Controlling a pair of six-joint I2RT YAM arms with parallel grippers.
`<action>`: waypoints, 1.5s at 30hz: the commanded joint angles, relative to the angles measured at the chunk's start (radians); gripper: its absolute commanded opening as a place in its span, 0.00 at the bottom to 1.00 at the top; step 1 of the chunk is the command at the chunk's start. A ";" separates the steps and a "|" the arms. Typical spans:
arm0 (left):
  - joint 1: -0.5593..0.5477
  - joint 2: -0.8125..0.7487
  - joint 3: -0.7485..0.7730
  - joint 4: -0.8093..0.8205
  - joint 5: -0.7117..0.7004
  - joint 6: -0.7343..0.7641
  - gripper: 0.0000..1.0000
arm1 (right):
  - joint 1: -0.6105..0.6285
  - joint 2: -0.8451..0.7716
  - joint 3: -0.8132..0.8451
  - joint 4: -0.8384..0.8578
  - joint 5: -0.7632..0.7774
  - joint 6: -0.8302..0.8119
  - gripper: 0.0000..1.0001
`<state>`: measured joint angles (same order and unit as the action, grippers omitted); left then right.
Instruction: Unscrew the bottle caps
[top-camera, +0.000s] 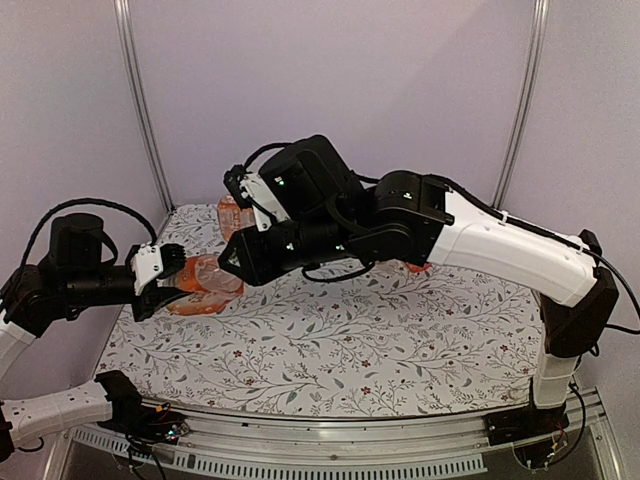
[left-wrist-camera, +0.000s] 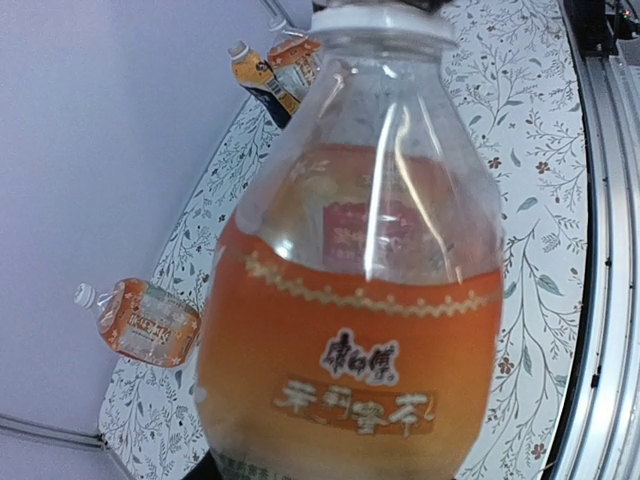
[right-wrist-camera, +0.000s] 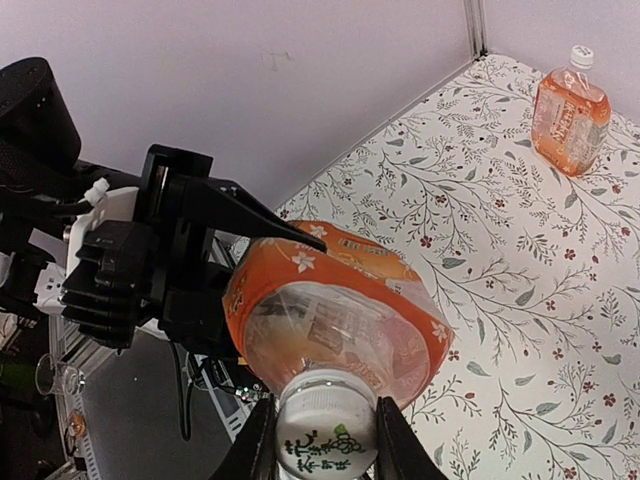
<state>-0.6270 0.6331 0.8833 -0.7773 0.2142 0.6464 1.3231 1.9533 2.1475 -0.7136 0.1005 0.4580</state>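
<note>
A clear bottle (top-camera: 207, 283) of orange drink with a red-orange label is held level above the table's left side. My left gripper (top-camera: 180, 282) is shut on its body, with black fingers (right-wrist-camera: 262, 218) reaching over the label. In the left wrist view this bottle (left-wrist-camera: 350, 330) fills the picture, and its white cap (left-wrist-camera: 382, 18) is at the top edge. My right gripper (right-wrist-camera: 328, 448) is shut on that bottle cap (right-wrist-camera: 325, 432), a finger pressed on each side. From above, the right gripper (top-camera: 233, 258) hides the cap.
A capped orange bottle (right-wrist-camera: 568, 108) stands near the back wall corner. The left wrist view shows a dark-labelled bottle (left-wrist-camera: 260, 84) next to a red-labelled one (left-wrist-camera: 299, 58), and another capped bottle (left-wrist-camera: 148, 322). Something orange (top-camera: 415, 267) peeks from behind the right arm. A metal rail (left-wrist-camera: 603, 250) lines the table edge.
</note>
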 joint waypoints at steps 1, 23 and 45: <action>0.005 -0.012 -0.004 -0.055 0.096 0.025 0.16 | 0.034 0.001 0.005 -0.059 -0.070 -0.238 0.00; 0.004 -0.006 0.036 -0.394 0.394 0.246 0.17 | 0.213 -0.061 -0.178 -0.089 0.094 -1.251 0.00; 0.006 -0.024 0.029 -0.302 0.381 0.131 0.16 | 0.212 -0.109 -0.282 0.061 0.112 -1.214 0.32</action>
<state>-0.6254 0.6243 0.9005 -1.1282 0.5430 0.8829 1.5372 1.8641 1.8835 -0.6231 0.1360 -0.7631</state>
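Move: The white cap of the held bottle is already pinched between the right fingers, right at the hand point; from the left hand it lies about 10 cm to the right, 8 cm higher and practically level fore and aft. That bottle's body slants down from the cap to its grip in the left hand, its middle some 6 cm left of and 5 cm below the right hand. The standing tea bottle is about 31 cm ahead of the right hand, 12 cm left and 23 cm lower. The cap is twisted counter-clockwise, as seen from behind the right hand looking along its fingers, by some 75 degrees as the right wrist rolls with its grip kept shut. Meanwhile both hands carry bottle and cap back towards the bases, roughly 10 cm, and about 4–5 cm down; the left keeps hold of the body and swings about 25 degrees, mostly clockwise. ##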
